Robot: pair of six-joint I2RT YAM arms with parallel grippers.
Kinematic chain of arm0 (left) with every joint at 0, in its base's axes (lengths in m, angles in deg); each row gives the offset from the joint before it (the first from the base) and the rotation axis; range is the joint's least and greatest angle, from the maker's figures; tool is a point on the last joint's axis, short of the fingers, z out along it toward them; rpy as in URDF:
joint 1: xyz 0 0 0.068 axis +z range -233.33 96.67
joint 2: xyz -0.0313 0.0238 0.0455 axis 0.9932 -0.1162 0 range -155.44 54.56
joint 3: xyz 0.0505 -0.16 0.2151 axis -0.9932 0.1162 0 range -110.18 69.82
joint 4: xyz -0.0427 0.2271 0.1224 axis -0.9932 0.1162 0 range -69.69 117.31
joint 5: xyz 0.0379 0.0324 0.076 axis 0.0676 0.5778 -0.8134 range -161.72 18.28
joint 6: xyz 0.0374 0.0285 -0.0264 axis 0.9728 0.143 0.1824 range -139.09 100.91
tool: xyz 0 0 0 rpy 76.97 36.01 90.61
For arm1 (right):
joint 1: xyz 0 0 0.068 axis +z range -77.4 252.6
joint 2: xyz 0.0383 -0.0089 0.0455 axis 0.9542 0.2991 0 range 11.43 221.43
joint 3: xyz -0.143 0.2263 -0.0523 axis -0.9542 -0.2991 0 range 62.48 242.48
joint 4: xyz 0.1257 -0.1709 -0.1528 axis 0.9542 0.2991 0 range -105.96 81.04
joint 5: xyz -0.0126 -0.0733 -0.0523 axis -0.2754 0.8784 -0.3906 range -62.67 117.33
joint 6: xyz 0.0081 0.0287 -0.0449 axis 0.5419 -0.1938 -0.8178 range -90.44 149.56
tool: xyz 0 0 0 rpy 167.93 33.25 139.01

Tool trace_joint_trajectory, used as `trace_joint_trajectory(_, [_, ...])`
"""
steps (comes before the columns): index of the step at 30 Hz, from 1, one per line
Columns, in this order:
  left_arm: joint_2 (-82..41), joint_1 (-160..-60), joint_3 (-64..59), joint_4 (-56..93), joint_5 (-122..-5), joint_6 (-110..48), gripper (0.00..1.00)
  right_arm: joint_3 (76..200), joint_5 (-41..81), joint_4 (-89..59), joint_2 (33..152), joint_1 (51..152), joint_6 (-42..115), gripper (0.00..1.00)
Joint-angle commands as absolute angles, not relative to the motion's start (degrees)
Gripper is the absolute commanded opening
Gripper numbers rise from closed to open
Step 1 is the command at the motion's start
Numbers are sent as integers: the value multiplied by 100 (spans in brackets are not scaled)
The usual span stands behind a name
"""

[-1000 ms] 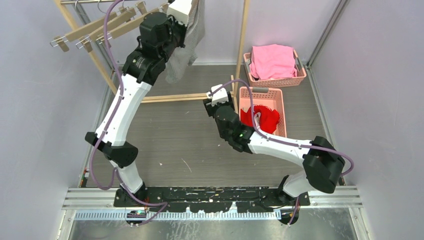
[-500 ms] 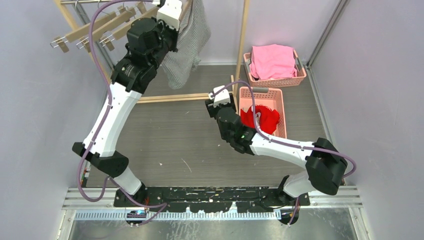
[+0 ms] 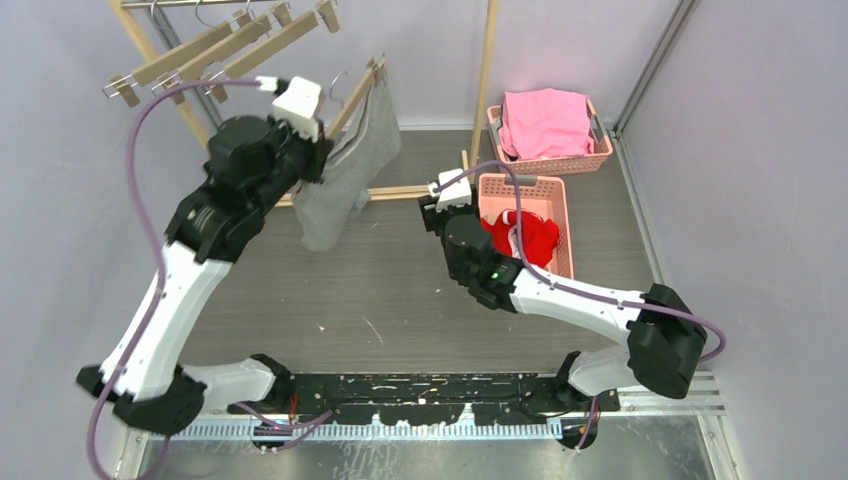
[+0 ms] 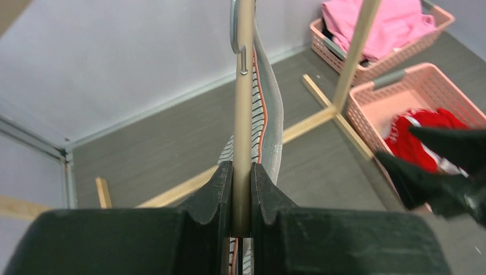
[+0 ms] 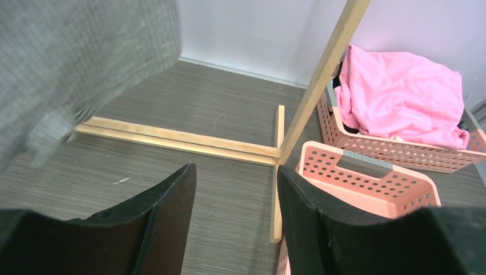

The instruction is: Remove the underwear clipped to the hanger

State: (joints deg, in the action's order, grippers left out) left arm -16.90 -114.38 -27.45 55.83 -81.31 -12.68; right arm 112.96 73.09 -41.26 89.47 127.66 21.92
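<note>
The grey-and-white striped underwear hangs clipped to a wooden hanger, off the rail and out over the floor. My left gripper is shut on that hanger's bar, and the striped cloth hangs just behind the bar. In the right wrist view the same cloth fills the upper left. My right gripper stands open and empty beside the near pink basket, its fingers apart over the floor. Red underwear lies in that basket.
A second pink basket at the back right holds the pink cloth. Several empty wooden hangers hang on the rail at the upper left. The rack's upright post and floor bars stand between the arms and the baskets.
My left arm has drawn the hanger with the striped underwear away from the rail, down and toward the near left. My right gripper has barely moved.
</note>
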Motion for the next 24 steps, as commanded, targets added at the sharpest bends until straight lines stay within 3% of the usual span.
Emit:
trace_joint_trajectory(1, [-344,-11418,-2056,5518,-7540,-1744,0,11262,7479,-4345,8569,12681,2196,60])
trace_joint_trajectory(4, [434,-11418,-1471,5681,-7390,-1747,0,11273,7115,-3843,8261,12354,2520,66])
trace_joint_trajectory(8, [1219,-11413,-921,6116,-7192,-1696,0,11255,4884,-2914,7491,11193,3221,92])
trace_joint_trajectory(9, [1374,-11417,-806,6198,-7063,-1662,0,11235,4312,-2798,7382,10911,3270,95])
trace_joint_trajectory(13, [1884,-11417,-404,6480,-6463,-1629,0,11499,2651,-2229,7094,10415,3057,98])
trace_joint_trajectory(24, [2300,-11418,66,6590,-5363,-1886,0,12308,251,-1797,6848,10412,2708,100])
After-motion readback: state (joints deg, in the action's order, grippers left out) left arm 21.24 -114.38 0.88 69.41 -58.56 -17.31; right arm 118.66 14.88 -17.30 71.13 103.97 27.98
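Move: The left hand grips the near end of the hanger carrying the striped underwear, whose middle hangs about 6 cm ahead, 4 cm right and 12 cm below; it goes towards the right gripper, level with it ahead, some 17 cm right and 18 cm lower. The nearest empty hanger is about 15 cm ahead, 7 cm left. From the right hand, the hanger's far clip lies roughly 17 cm ahead, 10 cm left and 15 cm above; the basket with the red underwear is some 7 cm ahead, 16 cm right and 24 cm below. Keeping its pinch on the hanger, the left hand pulls back about 18 cm and sinks some 9 cm, mostly late, turning clockwise about 20 degrees so the far clip swings towards the right gripper. The right hand sweeps 9 cm right while rising, then comes back left and towards its base, turning counter-clockwise some 35 degrees to face the clip, fingers opening fully. ##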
